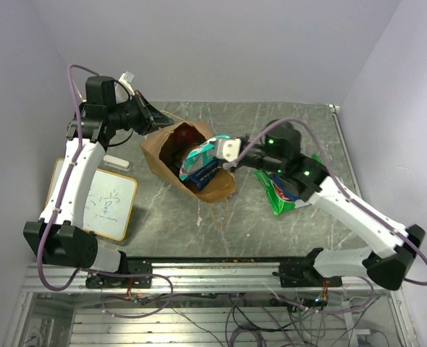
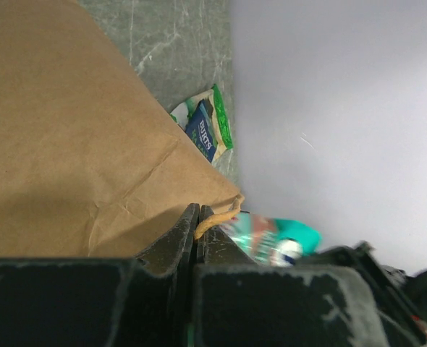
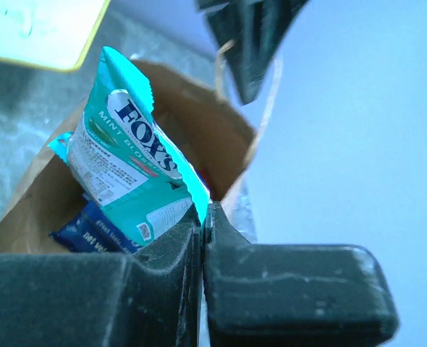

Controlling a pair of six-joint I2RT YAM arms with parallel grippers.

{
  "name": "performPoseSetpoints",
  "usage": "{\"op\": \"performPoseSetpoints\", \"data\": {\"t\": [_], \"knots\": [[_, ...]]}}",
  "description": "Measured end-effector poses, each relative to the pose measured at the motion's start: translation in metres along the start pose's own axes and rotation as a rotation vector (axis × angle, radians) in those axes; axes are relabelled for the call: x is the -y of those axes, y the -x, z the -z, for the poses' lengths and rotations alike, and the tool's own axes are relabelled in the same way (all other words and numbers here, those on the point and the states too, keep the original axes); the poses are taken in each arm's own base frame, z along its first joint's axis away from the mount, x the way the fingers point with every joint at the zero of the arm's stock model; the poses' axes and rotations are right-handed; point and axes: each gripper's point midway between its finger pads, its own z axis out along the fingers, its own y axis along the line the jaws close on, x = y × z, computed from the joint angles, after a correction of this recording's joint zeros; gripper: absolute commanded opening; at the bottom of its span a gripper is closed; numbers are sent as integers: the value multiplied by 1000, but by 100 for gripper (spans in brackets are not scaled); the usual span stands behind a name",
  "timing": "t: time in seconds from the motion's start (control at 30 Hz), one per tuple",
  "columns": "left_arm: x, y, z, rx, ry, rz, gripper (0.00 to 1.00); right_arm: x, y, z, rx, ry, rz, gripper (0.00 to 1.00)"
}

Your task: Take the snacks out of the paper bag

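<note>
The brown paper bag (image 1: pixel 215 189) stands upright on the table, its mouth wide. My left gripper (image 1: pixel 158 118) is shut on the bag's string handle (image 2: pixel 215 220) at the far rim. My right gripper (image 1: pixel 219 153) is at the mouth, shut on the edge of a teal-white mint packet (image 3: pixel 127 163) that sticks half out of the bag. A blue packet (image 3: pixel 87 235) lies under it inside the bag. A green packet (image 1: pixel 280 194) with a blue one (image 2: pixel 201 134) on it lies on the table to the right, partly under my right arm.
A small whiteboard (image 1: pixel 105 202) with a yellow rim lies at the left, beside my left arm. A white eraser-like block (image 1: pixel 116 162) sits at its far end. Walls close in the table at the back and both sides.
</note>
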Motion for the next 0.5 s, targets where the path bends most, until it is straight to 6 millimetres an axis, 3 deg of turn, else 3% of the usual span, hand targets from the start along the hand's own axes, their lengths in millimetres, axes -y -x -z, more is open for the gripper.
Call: {"op": "performPoseSetpoints", "data": {"t": [0.17, 0.27, 0.37, 0.5], "knots": [[-6, 0, -4, -13, 14, 8, 7, 40, 43, 44, 52, -154, -36, 0], [-11, -1, -8, -24, 25, 14, 7, 64, 49, 71, 21, -292, -89, 0], [-13, -1, -10, -32, 32, 18, 7, 85, 37, 96, -61, -449, -144, 0], [-10, 3, -9, -29, 26, 4, 7, 89, -12, 121, -262, -612, -212, 0]]}}
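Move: My right fingers already pinch the teal mint bag over the paper bag's opening; the paper bag's middle is about 6 cm ahead of that hand, 5 cm to its left and 22 cm below. The blue vinegar packet inside is about 4 cm ahead and 19 cm down. The green Chuba bag on the table lies roughly 26 cm right, 2 cm back and 33 cm below. From my left hand, the Chuba bag is about 37 cm right, 10 cm back and 33 cm below. I keep the mint bag pinched in my right hand and draw it up some 10 cm above the paper bag, then swing it right, about 12 cm in all, past the bag's rim, sinking slightly and easing forward at the end. Meanwhile the wrist turns clockwise by nearly 40 degrees. My left hand keeps hold of the paper bag's handle almost in place. ##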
